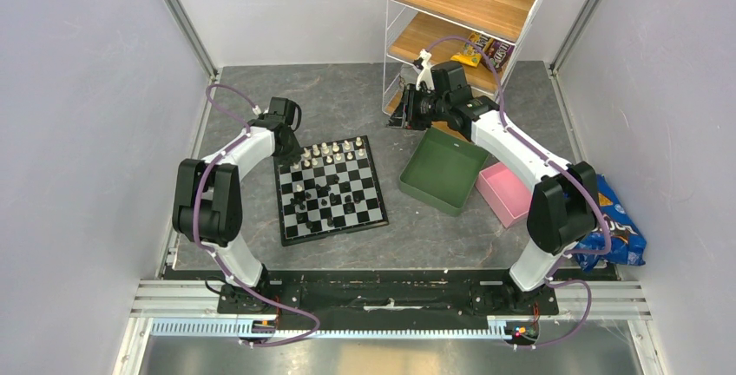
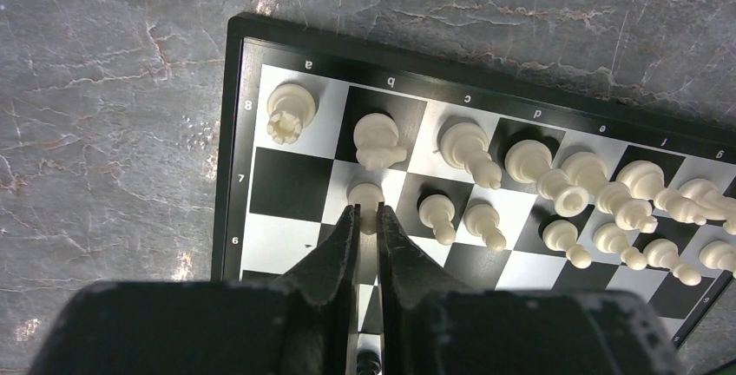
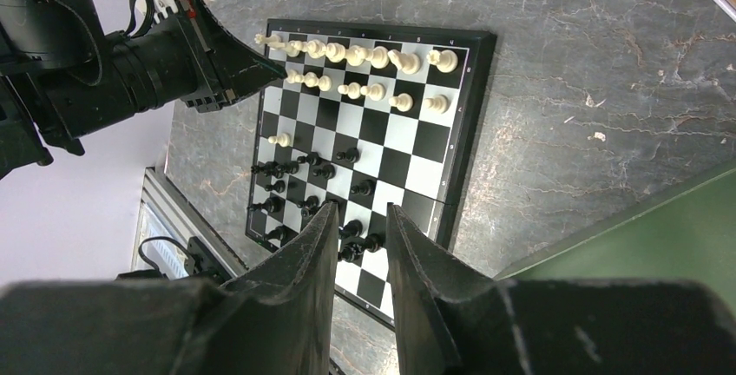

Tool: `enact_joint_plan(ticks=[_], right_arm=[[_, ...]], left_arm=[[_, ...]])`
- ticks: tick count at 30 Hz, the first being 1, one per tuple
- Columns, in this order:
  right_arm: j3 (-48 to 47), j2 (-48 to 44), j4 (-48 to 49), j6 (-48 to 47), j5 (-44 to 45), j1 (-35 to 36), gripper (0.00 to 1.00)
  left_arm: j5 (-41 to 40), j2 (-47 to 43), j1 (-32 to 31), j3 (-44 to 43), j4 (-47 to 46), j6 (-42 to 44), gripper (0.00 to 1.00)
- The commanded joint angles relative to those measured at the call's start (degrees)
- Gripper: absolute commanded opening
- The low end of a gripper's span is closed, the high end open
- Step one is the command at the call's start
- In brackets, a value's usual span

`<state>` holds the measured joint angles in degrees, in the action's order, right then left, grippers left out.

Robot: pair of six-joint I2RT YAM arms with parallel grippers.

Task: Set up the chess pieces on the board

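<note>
The board (image 1: 369, 210) lies left of centre on the grey table. Cream-white chess pieces (image 1: 334, 148) stand in two rows along its far edge, and one more white piece (image 3: 279, 139) stands alone further down. Black pieces (image 1: 325, 197) are scattered over the middle and near squares, some lying down. My left gripper (image 2: 368, 212) is at the board's far left corner (image 2: 227, 149), barely open over a white pawn (image 2: 365, 194) standing in the second row beside an empty black square. My right gripper (image 3: 362, 210) hangs high near the shelf (image 1: 399, 115), jaws apart with nothing between them.
A green tray (image 1: 447, 167) and a pink tray (image 1: 503, 191) sit to the right of the board. A wire shelf with wooden boards (image 1: 460, 10) stands at the back right, just behind the right gripper. A blue snack bag (image 1: 616, 227) lies at the right wall.
</note>
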<state>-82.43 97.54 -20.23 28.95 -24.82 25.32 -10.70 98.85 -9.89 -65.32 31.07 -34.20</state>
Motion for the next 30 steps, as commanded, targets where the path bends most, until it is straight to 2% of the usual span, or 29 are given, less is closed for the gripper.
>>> enact_joint_plan(ticks=[1, 3, 8, 10, 21, 30], right_arm=[[-2.64, 0.62, 1.58, 0.12, -1.49, -0.18, 0.34], [-2.73, 0.7, 1.56, 0.19, -1.68, -0.2, 0.34], [-2.82, 0.68, 1.61, 0.27, -2.06, -0.32, 0.34], [-2.73, 0.58, 1.58, 0.38, -2.22, -0.29, 0.34], [-2.64, 0.2, 1.63, 0.41, -2.67, -0.32, 0.35], [-2.56, 0.27, 1.9, 0.62, -3.3, -0.34, 0.35]], left_arm=[[-0.85, 2.15, -0.3, 0.16, -1.62, 0.26, 0.17], [-0.78, 2.06, -0.31, 0.61, -1.63, 0.11, 0.22], [-1.23, 0.61, -0.37, 1.33, -1.8, 0.15, 0.42], [-1.43, -0.3, -0.4, 1.44, -1.8, 0.19, 0.45], [-1.77, -9.91, -0.39, 4.6, -0.04, -0.02, 0.49], [1.85, -16.06, -0.85, 9.43, 1.1, 2.74, 0.5]])
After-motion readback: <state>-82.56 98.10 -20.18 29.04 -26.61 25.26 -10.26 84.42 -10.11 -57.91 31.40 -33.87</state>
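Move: Between the left fingertips is the white pawn, on its b7 square, its middle about 1 cm below the hand point. The white knight stands some 3 cm ahead, level sideways; the white rook 3 cm ahead and 3 cm left; the next white pawn 3 cm right, level with it. A stray white pawn waits about 6 cm back and 1 cm right. From the right hand, the held pawn is roughly 27 cm left, 1 cm back and 17 cm below. Opening from almost shut to about half, the left fingers let go of the white pawn while the hand dips a good centimetre and eases back about 1 cm. The hand then rises clear of the pawn by some 5 cm from its lowest point, still drawing back over the board to end 3 cm nearer the base, the fingers tipping slightly forward. ##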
